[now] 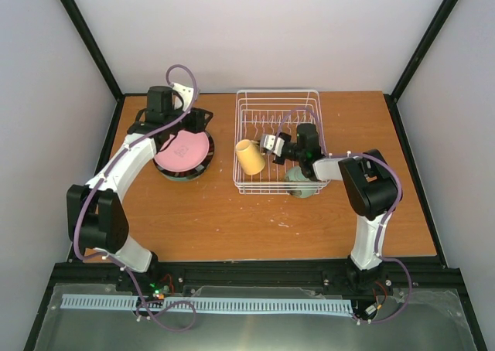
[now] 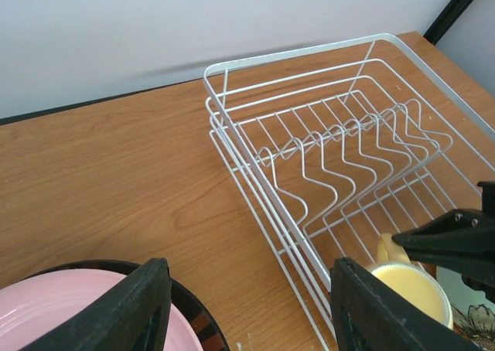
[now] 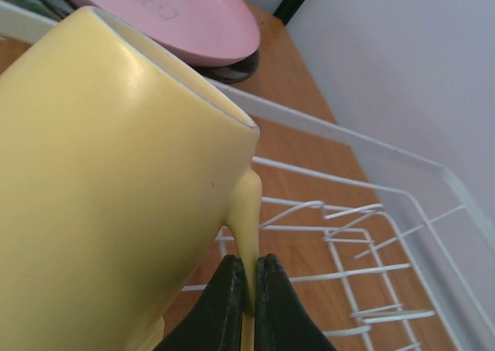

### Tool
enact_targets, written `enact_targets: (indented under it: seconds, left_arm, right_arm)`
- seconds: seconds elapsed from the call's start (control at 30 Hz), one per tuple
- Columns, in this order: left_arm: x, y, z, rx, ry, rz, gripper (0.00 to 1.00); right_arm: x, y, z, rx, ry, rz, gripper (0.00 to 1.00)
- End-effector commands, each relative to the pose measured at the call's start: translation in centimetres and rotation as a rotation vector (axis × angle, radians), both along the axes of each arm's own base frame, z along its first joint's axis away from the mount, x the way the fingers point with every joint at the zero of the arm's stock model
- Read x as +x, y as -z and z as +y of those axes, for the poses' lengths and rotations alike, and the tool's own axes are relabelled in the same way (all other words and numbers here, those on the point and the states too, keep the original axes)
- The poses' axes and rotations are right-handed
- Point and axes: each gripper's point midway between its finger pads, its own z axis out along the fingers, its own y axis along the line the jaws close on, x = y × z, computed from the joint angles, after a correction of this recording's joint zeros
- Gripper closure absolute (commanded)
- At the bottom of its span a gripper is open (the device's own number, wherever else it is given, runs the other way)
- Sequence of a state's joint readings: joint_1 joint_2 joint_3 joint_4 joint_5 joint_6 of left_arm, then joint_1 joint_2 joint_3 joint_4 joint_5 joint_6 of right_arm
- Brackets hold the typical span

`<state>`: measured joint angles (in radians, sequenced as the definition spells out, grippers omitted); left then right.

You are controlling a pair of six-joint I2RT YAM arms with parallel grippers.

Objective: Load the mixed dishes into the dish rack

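The white wire dish rack stands at the back middle of the table; it also shows in the left wrist view and the right wrist view. My right gripper is shut on the handle of the pale yellow mug, holding it over the rack's left part; the mug fills the right wrist view. My left gripper is open over the pink plate, which lies on a dark-rimmed plate. A mint green bowl sits at the rack's front right, partly hidden by my right arm.
The pink plate and the dark rim under it show at the bottom left of the left wrist view, left of the rack. The teal plate is not clearly seen. Black frame posts and white walls bound the table.
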<state>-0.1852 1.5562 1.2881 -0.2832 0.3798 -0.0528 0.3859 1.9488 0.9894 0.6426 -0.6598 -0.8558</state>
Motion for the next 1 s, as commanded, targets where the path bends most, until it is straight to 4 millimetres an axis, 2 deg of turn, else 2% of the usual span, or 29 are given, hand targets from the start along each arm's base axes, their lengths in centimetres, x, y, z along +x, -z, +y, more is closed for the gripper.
enact_targets:
  seconds: [0.0,0.13,0.33,0.43,0.5,0.7,0.97]
  left_arm:
    - [0.8,-1.7,0.6,0.019,-0.024,-0.068,0.43]
    - [1.1,-1.6,1.0,0.037,-0.041,-0.074,0.43]
    - [1.1,-1.1,1.5,0.068,-0.062,-0.073,0.43]
    - [1.0,-0.8,1.7,0.076,-0.066,-0.072,0.43]
    - [1.0,-0.7,1.8,0.078,-0.072,-0.073,0.43]
    - [0.8,-0.6,2.1,0.085,-0.082,-0.075,0.43]
    - [0.1,-0.8,2.2,0.068,-0.092,-0.069,0.39]
  right_arm:
    - [-0.9,-1.6,0.4,0.034,-0.053,-0.031,0.97]
    - [-1.1,-0.6,0.5,0.016,-0.067,-0.001,0.97]
    - [-1.9,0.6,0.3,-0.023,-0.087,0.031,0.91]
    - [-2.4,1.0,0.0,-0.037,-0.093,0.033,0.83]
    - [-2.7,1.3,-0.2,-0.048,-0.088,0.043,0.83]
    - [-3.1,1.3,-1.2,-0.064,-0.054,0.033,0.71]
    - [-4.0,0.9,-2.7,-0.100,-0.011,0.001,0.62]
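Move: The right hand already grips the upturned mug's handle inside the dish rack; the free floor where the mug is going, in the rack's near-left part, lies about 6 cm back, 2 cm left and some 5 cm below that hand. The bowl is in the rack about 8 cm back, 11 cm right and 6 cm lower, and the plate stack some 24 cm left, 2 cm ahead and 8 cm lower. From the left hand the mug's spot is about 8 cm back, 14 cm right and 17 cm down. With the mug's handle still pinched, the right hand eases back towards its base and sinks, bringing the tilted mug down onto the rack floor left of the bowl while the fingers tip slightly downward. After the first 2 cm or so of sinking the fingers begin to open, to a bit over a third, and the hand goes on back and then also drifts right, ending about 4 cm back, 2 cm right and 2 cm lower, with the open fingertips still close around the handle. ##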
